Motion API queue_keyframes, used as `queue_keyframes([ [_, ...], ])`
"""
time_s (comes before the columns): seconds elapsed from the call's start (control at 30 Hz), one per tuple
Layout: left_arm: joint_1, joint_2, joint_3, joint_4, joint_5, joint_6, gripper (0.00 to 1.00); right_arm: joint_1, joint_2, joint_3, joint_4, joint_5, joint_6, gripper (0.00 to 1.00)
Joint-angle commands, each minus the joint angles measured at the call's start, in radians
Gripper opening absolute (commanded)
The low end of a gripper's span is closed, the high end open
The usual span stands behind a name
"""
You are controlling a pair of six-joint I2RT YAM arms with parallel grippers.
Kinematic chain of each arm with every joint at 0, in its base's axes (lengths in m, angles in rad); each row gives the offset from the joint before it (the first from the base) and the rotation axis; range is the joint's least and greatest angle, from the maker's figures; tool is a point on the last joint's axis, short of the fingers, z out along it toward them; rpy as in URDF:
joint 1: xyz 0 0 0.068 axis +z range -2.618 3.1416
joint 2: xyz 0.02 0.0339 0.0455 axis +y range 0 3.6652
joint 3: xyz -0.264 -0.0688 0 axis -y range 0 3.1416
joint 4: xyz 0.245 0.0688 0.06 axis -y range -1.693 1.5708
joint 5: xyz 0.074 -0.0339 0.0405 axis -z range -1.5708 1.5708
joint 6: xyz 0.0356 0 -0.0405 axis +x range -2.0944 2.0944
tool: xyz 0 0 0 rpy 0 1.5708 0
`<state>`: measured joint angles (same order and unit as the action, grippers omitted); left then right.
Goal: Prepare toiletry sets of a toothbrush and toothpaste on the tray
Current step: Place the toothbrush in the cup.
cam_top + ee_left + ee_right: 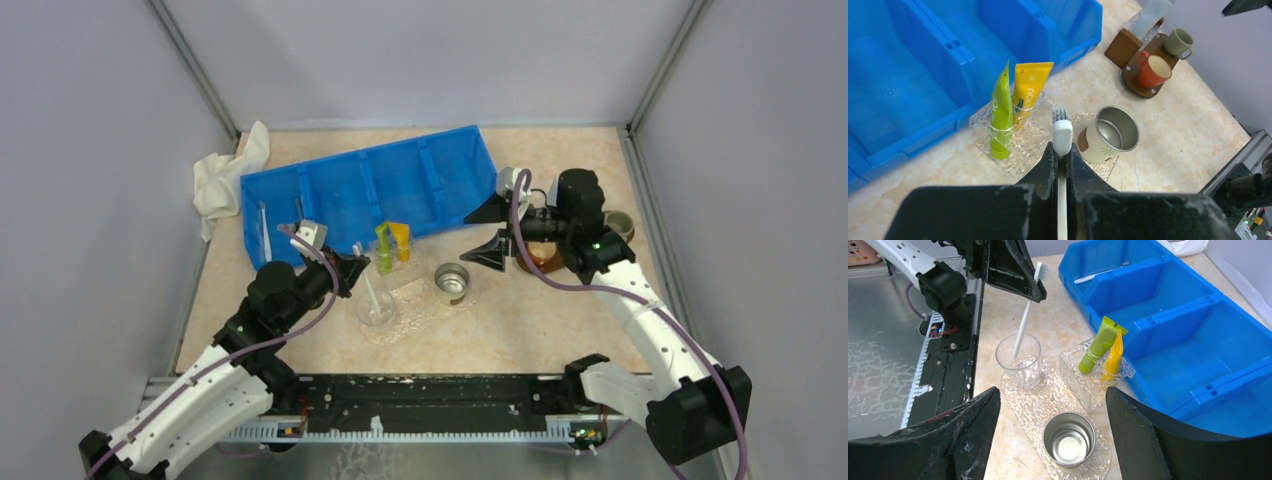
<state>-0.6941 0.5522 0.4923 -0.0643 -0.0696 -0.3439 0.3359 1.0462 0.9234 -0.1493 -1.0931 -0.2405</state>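
My left gripper (345,270) (1062,150) is shut on a white toothbrush (1062,132) (1024,322) just below its brush head. The brush's lower end stands inside a clear glass (378,310) (1019,360) on the textured clear tray (1033,405). A green toothpaste tube (1001,112) (1098,345) and a yellow one (1029,90) (1113,357) stand upright in a clear holder just behind the tray. My right gripper (490,232) (1052,392) hangs open above the tray, over a metal cup (1069,437), holding nothing.
The blue divided bin (370,190) lies behind the tray with two more toothbrushes (264,228) in its left end. A white cloth (225,180) sits at the back left. An orange mug (1154,70) and a grey mug (1179,41) stand on a brown saucer to the right.
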Motion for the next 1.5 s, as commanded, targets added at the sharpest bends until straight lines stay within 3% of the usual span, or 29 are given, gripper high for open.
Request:
queue_keyframes([
  [0.0, -0.004, 0.006, -0.034, 0.088, -0.012, 0.011, 0.00, -0.014, -0.032, 0.002, 0.042, -0.014, -0.008, 0.77],
  [0.8, -0.003, 0.072, -0.086, 0.135, 0.004, 0.008, 0.01, -0.015, -0.033, 0.000, 0.044, -0.027, -0.008, 0.77],
  [1.23, -0.004, 0.060, -0.074, 0.101, 0.018, 0.004, 0.41, -0.015, -0.038, 0.000, 0.045, -0.031, -0.008, 0.77],
  [1.47, -0.004, 0.034, 0.007, 0.068, -0.033, 0.059, 0.61, -0.015, -0.040, 0.000, 0.045, -0.032, -0.007, 0.77],
])
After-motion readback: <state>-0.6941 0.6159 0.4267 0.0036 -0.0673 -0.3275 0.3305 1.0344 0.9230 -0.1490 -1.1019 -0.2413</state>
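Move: The clear cup is almost straight under my left hand, about 12 cm down and only a centimetre or two back and to the right; the held toothbrush's handle end already points into its mouth. From this hand, the clear holder with the green and yellow tubes stands about 10 cm ahead and 7 cm right, the metal mug some 6 cm ahead and 18 cm right. From my right hand the cup lies about 19 cm left, 6 cm back and 18 cm lower. With my left hand still pinching the toothbrush near its head, I lower it nearly 4 cm, handle first, deeper into the clear cup, slowing as I go. Then I stop above the rim and spread my fingers a bit past halfway to let go of the brush, the wrist hardly turning. ##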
